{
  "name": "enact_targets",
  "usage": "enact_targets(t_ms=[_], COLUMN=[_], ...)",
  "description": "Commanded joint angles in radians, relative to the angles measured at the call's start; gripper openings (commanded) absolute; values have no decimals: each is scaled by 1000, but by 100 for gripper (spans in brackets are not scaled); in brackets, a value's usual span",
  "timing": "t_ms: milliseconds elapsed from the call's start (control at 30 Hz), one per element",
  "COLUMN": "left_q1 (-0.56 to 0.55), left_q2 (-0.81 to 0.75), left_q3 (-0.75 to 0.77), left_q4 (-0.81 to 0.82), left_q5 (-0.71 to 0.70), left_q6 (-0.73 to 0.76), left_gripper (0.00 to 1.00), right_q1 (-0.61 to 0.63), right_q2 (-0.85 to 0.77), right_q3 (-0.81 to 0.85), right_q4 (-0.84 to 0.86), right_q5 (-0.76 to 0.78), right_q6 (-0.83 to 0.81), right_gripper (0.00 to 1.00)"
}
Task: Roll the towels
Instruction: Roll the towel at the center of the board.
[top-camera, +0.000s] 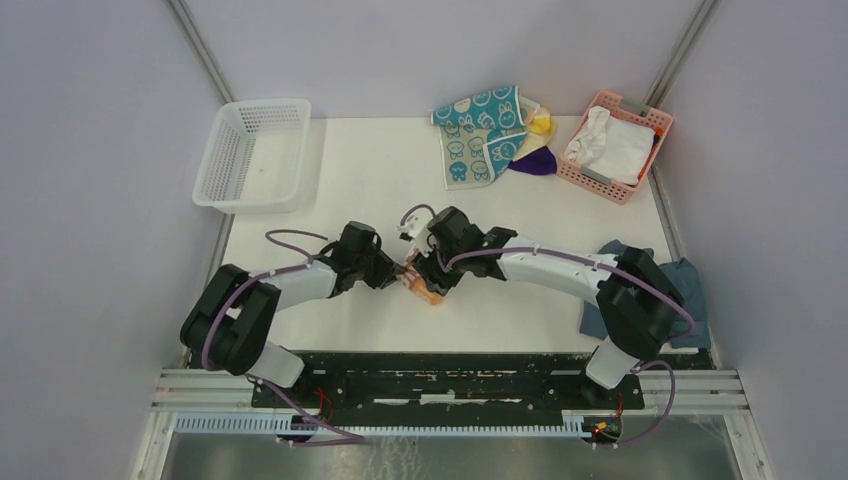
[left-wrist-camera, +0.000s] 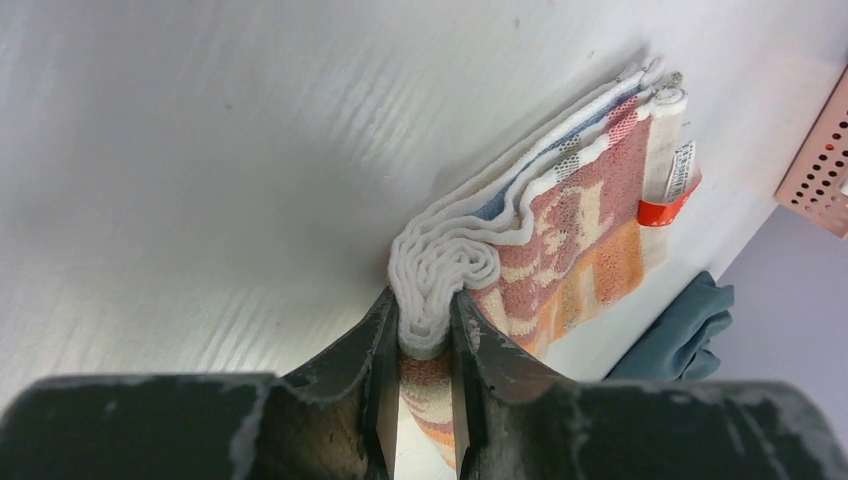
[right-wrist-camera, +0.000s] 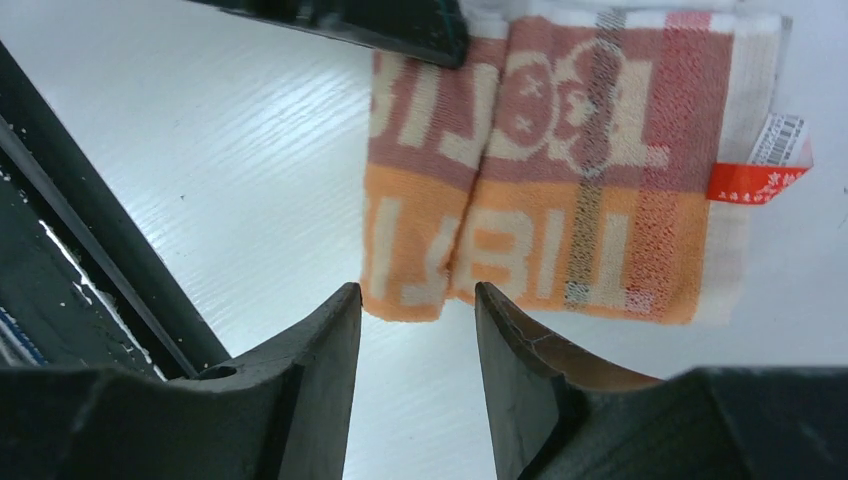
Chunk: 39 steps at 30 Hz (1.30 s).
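Note:
A peach-orange printed towel (top-camera: 430, 293) lies partly rolled on the white table between both arms. My left gripper (left-wrist-camera: 425, 305) is shut on the rolled white end of this towel (left-wrist-camera: 570, 230). The flat remainder, with a red tag, stretches away from it. My right gripper (right-wrist-camera: 415, 295) stands open just short of the orange edge of the towel (right-wrist-camera: 560, 180), with nothing between its fingers. More towels sit in a pile at the back: teal with rabbit faces (top-camera: 490, 128), pale yellow (top-camera: 541, 122) and deep purple (top-camera: 535, 163).
A pink basket (top-camera: 640, 112) holding a white cloth stands at the back right. At the back left is a white mesh basket (top-camera: 250, 155). A dull blue-grey cloth (top-camera: 690, 290) lies by the right arm's base, and it shows as a blue-grey cloth (left-wrist-camera: 680, 330) in the left wrist view.

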Motion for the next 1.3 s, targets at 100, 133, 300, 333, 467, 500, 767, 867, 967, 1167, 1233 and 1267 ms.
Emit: enact_targets(t_ms=[100,133,300,333,467,500,767,867,967,1167,1233,1267], left_q1=[-1,0,-1,-1,0,-1,1,0,1,4,7,7], left_q2=[-65,-70,-84,-84,-87,-88,-99,-109,-129,-201,-248,-276], left_q3=[14,12,-8,-13,-24,-25,-45,-56,-66,-83,-104,-114], left_q4=[-187,-196,-196,-194,-188,-189,-180,-178,-178,-166,-130,-113], left_q5=[-88,-91,-84,-84,-82,-82,-81,-79,-87,-113,-117,-121], left_q6=[54,53,26,20,2,-2,-17,-20,-28,-18,-14,-13], left_gripper=[26,26,26,26,27,27,29,31,34,49,54,56], right_q1=[210,231,313,323,351,352,351,342,308,185,136,112], right_q2=[-17,-8,39,52,105,121,239,253,232,173,162,161], right_q3=[-1,3,-13,-17,-33,-34,-32,-34,-44,-45,-30,-19], right_q4=[96,103,147,154,189,195,210,202,191,135,115,105], right_q5=[366,385,473,479,497,503,599,584,508,152,-3,-72], right_q6=[-91,-92,-91,-93,-98,-96,-106,-113,-110,-104,-81,-67], right_gripper=[55,55,55,55,54,54,53,47,35,12,9,8])
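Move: My open right hand hangs over the towel roll: the roll's near end, which it goes for, is about 2 cm back, 2 cm left and 6 cm below. The roll's far end, already pinched in my left fingers, lies some 4 cm ahead and 6 cm left of the right hand; the unrolled flap is about 5 cm straight ahead. From my left hand, the near end is about 5 cm back and 4 cm to the right. I swing my right hand back and left over the roll, drop it about 6 cm with the fingers tilting forward some 25 degrees, slide forward a few centimetres along the table and close on the near end. Meanwhile my left hand draws back-left about 2 cm with its pinch, then opens and eases off the far end the same way. ##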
